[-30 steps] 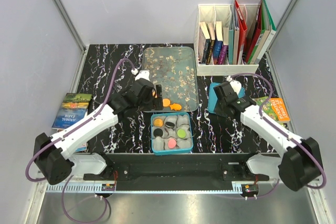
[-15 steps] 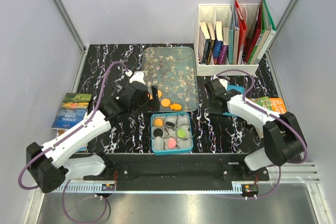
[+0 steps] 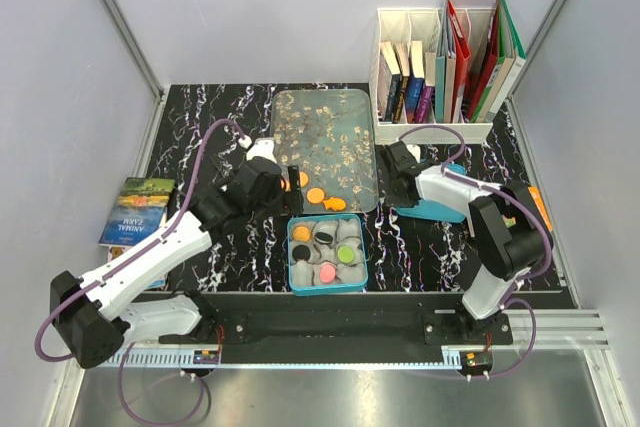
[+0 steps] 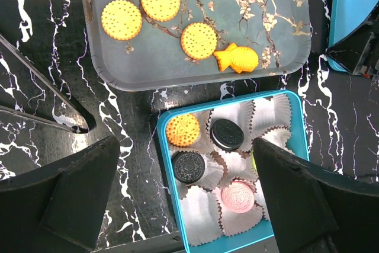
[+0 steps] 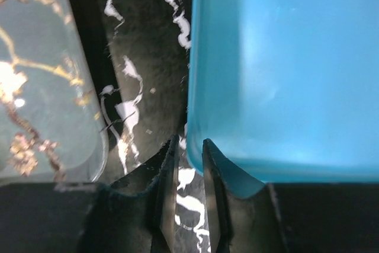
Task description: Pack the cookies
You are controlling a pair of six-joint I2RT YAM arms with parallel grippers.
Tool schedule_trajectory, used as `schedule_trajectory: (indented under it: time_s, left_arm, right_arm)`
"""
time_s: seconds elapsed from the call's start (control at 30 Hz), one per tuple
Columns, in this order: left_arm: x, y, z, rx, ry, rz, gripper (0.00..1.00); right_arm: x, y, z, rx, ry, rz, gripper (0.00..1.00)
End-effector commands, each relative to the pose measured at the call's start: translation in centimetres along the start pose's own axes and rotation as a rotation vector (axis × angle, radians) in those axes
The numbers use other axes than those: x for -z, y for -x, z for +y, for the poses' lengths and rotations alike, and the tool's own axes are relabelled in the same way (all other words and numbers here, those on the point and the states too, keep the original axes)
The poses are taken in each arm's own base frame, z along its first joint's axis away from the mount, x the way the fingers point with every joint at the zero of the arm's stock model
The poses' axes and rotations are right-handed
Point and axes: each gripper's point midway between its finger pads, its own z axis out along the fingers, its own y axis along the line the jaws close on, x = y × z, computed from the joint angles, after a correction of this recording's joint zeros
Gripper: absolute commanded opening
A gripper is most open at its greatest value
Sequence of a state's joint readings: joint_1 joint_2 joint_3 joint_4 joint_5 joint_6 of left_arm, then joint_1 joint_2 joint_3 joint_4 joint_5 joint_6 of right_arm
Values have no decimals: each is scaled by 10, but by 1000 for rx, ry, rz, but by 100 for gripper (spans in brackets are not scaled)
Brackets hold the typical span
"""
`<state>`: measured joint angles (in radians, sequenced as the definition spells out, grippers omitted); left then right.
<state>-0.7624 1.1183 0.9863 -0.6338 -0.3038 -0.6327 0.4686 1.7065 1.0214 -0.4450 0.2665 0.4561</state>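
Three round orange cookies [image 4: 160, 0] and a fish-shaped one [image 4: 237, 60] lie on the flowered glass tray [image 3: 323, 117]. The blue tin [image 3: 362, 257] holds paper cups with an orange cookie [image 4: 182, 130], two black ones [image 4: 227, 134] and a pink one [image 4: 237, 196]; a green one [image 3: 347, 253] shows from above. My left gripper [image 4: 185, 149] hovers wide open over the tray's near-left corner, holding nothing. The right gripper [image 5: 190, 143] sits low at the left corner of the blue lid [image 5: 278, 63], its jaws a narrow gap apart with the table showing between them.
Metal tongs [image 4: 41, 102] lie on the table left of the tray. A white file holder with books [image 3: 440, 67] stands at the back right. A book [image 3: 138, 209] lies off the table's left edge, and an orange one [image 3: 541, 203] peeks out at the right.
The right arm has swung left, from above the lid to its left corner beside the tray. The left arm shifted slightly back and left early on, then stayed put.
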Motion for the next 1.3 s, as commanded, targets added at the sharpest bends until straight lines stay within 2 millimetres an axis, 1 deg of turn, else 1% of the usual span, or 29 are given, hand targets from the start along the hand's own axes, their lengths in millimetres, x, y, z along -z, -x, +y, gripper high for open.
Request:
schedule_trajectory:
  time_s: [0.0,0.13,0.27,0.3,0.43,0.53,0.57,0.6,0.63,0.67,0.73,0.77,0.8,0.83,0.9,0.93,0.97,1.03,1.07,1.1,1.13,1.17,1.2,1.23,1.27]
  left_arm:
    - [4,12,-2,12,-8,-59,99]
    - [4,11,-1,9,-3,-56,99]
    - [3,10,1,12,6,-53,99]
    - [3,9,2,10,8,-51,99]
    - [3,8,3,13,13,-49,99]
    - [4,8,4,13,17,-49,99]
    - [4,9,3,13,15,-51,99]
    - [5,9,3,12,17,-52,99]
    - [5,9,3,12,18,-51,99]
    - [5,10,4,11,20,-52,99]
    - [5,12,4,12,22,-57,99]
    - [5,12,3,11,21,-59,99]
    - [5,13,3,11,21,-59,99]
    - [5,15,2,12,19,-61,99]
    - [5,16,0,13,17,-60,99]
    - [5,17,-1,15,15,-60,99]
    - [5,18,-3,17,12,-61,99]
    - [5,22,-6,26,3,-64,99]
    - [5,22,-8,27,0,-62,99]
    - [6,25,-10,32,-4,-64,99]
    - [6,27,-12,38,-10,-67,99]
    - [6,28,-13,44,-11,-68,99]
    - [8,30,-15,51,-17,-73,99]
    - [9,33,-16,67,-22,-80,99]
    - [10,35,-17,78,-26,-90,99]
  right_arm:
    - [-6,20,5,-25,31,-40,29]
    - [-11,20,4,-26,34,-31,27]
    - [-15,15,5,-25,41,-17,22]
    - [-15,14,5,-26,43,-16,18]
    - [-12,14,4,-32,44,-22,6]
    - [1,22,1,-43,40,-53,0]
    - [11,29,0,-51,45,-80,0]
    - [18,31,-2,-53,41,-84,0]
    - [26,37,-2,-63,45,-100,0]
    - [43,47,-2,-75,59,-139,0]
    - [66,59,-4,-85,68,-170,0]
    - [85,68,-6,-96,84,-212,0]
    - [100,75,-7,-98,93,-229,0]
    - [111,81,-8,-98,101,-248,0]
    - [146,93,-9,-107,138,-298,0]
    - [157,96,-9,-112,159,-314,0]
    - [177,100,-7,-122,209,-344,0]
    - [203,105,0,-143,295,-382,0]
    - [223,105,6,-152,373,-407,0]
    - [234,108,10,-162,416,-426,0]
    - [250,108,14,-178,474,-452,0]
    - [261,106,22,-177,541,-451,0]
    - [271,108,28,-182,598,-471,0]
    - [288,109,31,-196,658,-499,0]
    - [306,112,42,-185,760,-528,0]
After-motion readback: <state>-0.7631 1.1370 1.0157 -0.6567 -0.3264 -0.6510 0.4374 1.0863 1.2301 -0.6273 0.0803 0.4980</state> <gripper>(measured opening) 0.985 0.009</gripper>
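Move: The blue lid lies flat at the right hand, which is already down at the lid's left rim near its near-left corner; the lid's middle is about 4 cm ahead, 8 cm to the right and 1 cm below. The fish cookie lies some 13 cm left and level with the hand, the tray's middle 12 cm ahead and 16 cm left, the cookie box 12 cm back and 15 cm left. From the left hand, the lid is some 30 cm right, 11 cm ahead and 17 cm below. Easing down and forward by barely 1 cm each, the right hand shuts its partly open fingers on the lid's left rim near the corner. It then sweeps straight up away from the table, nearly 30 cm and fast, drawing back a few centimetres at the end while the fingers tip up about 30 degrees and the hand rolls some 25 degrees, left side rising. ##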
